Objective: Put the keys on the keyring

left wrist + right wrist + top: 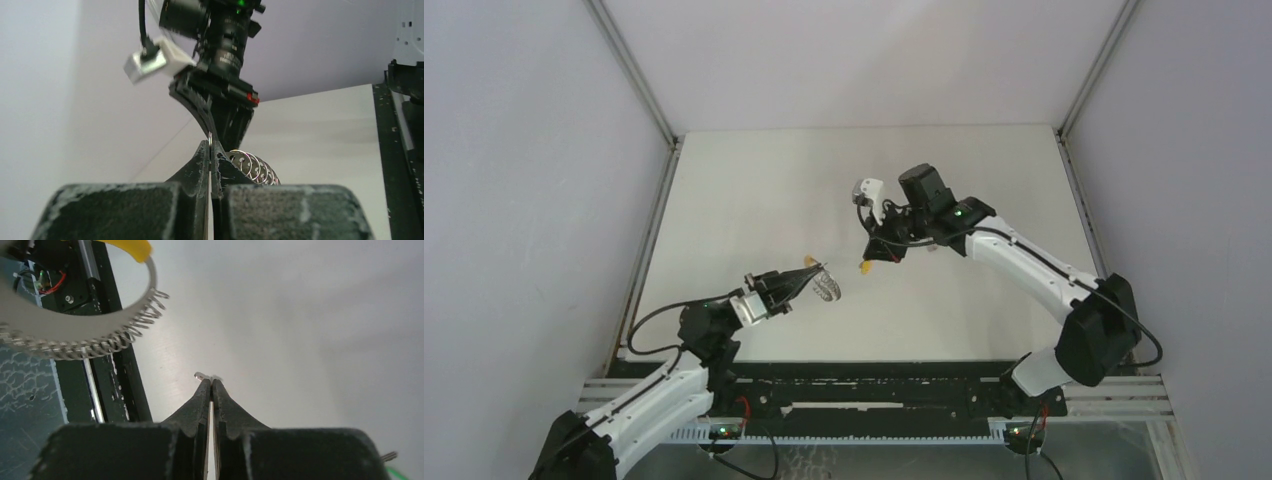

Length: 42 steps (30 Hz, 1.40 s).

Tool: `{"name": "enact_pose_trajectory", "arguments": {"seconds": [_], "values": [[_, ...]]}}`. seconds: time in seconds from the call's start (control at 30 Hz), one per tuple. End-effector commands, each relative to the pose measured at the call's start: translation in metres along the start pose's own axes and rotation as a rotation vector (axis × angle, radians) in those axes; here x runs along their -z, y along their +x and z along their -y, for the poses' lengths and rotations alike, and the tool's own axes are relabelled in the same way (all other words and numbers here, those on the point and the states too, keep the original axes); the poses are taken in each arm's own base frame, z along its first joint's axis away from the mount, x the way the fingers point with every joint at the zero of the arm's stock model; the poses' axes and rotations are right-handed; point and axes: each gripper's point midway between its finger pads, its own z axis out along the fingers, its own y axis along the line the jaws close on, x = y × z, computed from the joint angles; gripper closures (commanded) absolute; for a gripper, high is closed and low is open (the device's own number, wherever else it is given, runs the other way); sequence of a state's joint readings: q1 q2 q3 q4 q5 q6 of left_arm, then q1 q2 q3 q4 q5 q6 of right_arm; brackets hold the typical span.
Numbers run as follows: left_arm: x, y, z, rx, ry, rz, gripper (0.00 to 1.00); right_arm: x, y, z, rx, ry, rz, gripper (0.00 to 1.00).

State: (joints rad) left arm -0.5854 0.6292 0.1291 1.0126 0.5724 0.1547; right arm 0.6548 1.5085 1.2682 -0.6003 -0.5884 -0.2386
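Note:
My left gripper (809, 281) is shut on the edge of the keyring (827, 286), holding it above the table left of centre. In the left wrist view the fingertips (204, 150) pinch the thin rim, and the ring's wire coil (255, 167) shows to their right. My right gripper (871, 258) hangs close to the right of the ring, shut on the orange key (862, 267). From the right wrist, a small grey metal tip (200, 375) sticks out of the shut gripper (211, 381). The keyring (90, 329) with its yellow section (131, 247) sits up and left. A green sliver (400, 473) shows at the bottom right corner.
White walls with metal posts (634, 70) enclose the pale table (754, 200) on three sides. A black rail (874, 385) runs along the near edge between the two arm bases. The right arm's gripper looms just above the left fingertips.

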Motion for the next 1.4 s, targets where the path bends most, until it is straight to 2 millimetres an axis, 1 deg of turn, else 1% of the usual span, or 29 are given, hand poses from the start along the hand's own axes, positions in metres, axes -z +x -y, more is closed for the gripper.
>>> {"name": "enact_pose_trajectory", "arguments": {"seconds": [0.0, 0.13, 0.2, 0.23, 0.3, 0.4, 0.5, 0.63, 0.87, 1.2, 1.37], "values": [[-0.014, -0.032, -0.007, 0.010, 0.035, 0.092, 1.00, 0.019, -0.043, -0.013, 0.210, -0.020, 0.215, 1.00], [-0.020, -0.032, -0.011, 0.036, 0.046, 0.086, 1.00, 0.035, -0.065, -0.021, 0.350, 0.010, 0.356, 1.00], [-0.022, -0.031, -0.014, 0.048, 0.050, 0.081, 1.00, 0.041, -0.071, -0.025, 0.427, 0.018, 0.422, 1.00], [-0.023, -0.032, -0.014, 0.054, 0.055, 0.083, 1.00, 0.043, -0.070, -0.026, 0.449, 0.025, 0.445, 1.00], [-0.025, -0.035, -0.016, 0.058, 0.065, 0.091, 1.00, 0.052, -0.077, -0.030, 0.478, 0.040, 0.501, 1.00], [-0.027, -0.037, -0.019, 0.060, 0.073, 0.091, 1.00, 0.060, -0.082, -0.038, 0.523, 0.016, 0.546, 1.00], [-0.030, -0.040, -0.019, 0.071, 0.090, 0.100, 1.00, 0.061, -0.081, -0.045, 0.569, -0.021, 0.562, 1.00], [-0.034, -0.041, -0.017, 0.089, 0.119, 0.102, 1.00, 0.062, -0.085, -0.047, 0.588, -0.028, 0.601, 1.00], [-0.038, -0.042, -0.013, 0.117, 0.159, 0.098, 1.00, 0.076, -0.092, -0.060, 0.585, -0.081, 0.650, 1.00], [-0.040, -0.043, -0.008, 0.154, 0.197, 0.093, 1.00, 0.077, -0.084, -0.089, 0.668, -0.205, 0.651, 1.00], [-0.042, -0.044, -0.007, 0.164, 0.212, 0.094, 1.00, 0.075, -0.083, -0.092, 0.692, -0.205, 0.646, 1.00]]}}
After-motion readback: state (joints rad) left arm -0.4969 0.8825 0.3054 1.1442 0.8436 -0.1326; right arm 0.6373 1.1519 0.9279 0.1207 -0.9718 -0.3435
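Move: Up and to the left of the right hand, which already grips the yellow-tagged key, the keyring hangs from the left fingers: its middle is about 9 cm back, 8 cm left and 5 cm above. The green-tagged key lies on the table some 13 cm ahead of the right hand, 14 cm to its right and 17 cm below. From the left hand the yellow-tagged key is roughly 7 cm ahead, 8 cm right and 11 cm below. Rising about 12 cm with the yellow-tagged key pinched in shut fingers, the right hand swings them from slanting down to nearly level towards the left fingertips, then draws back some 5 cm late on. The left hand, still holding the keyring, dips slightly, rises and eases right towards the key, turning about 15 degrees clockwise. ##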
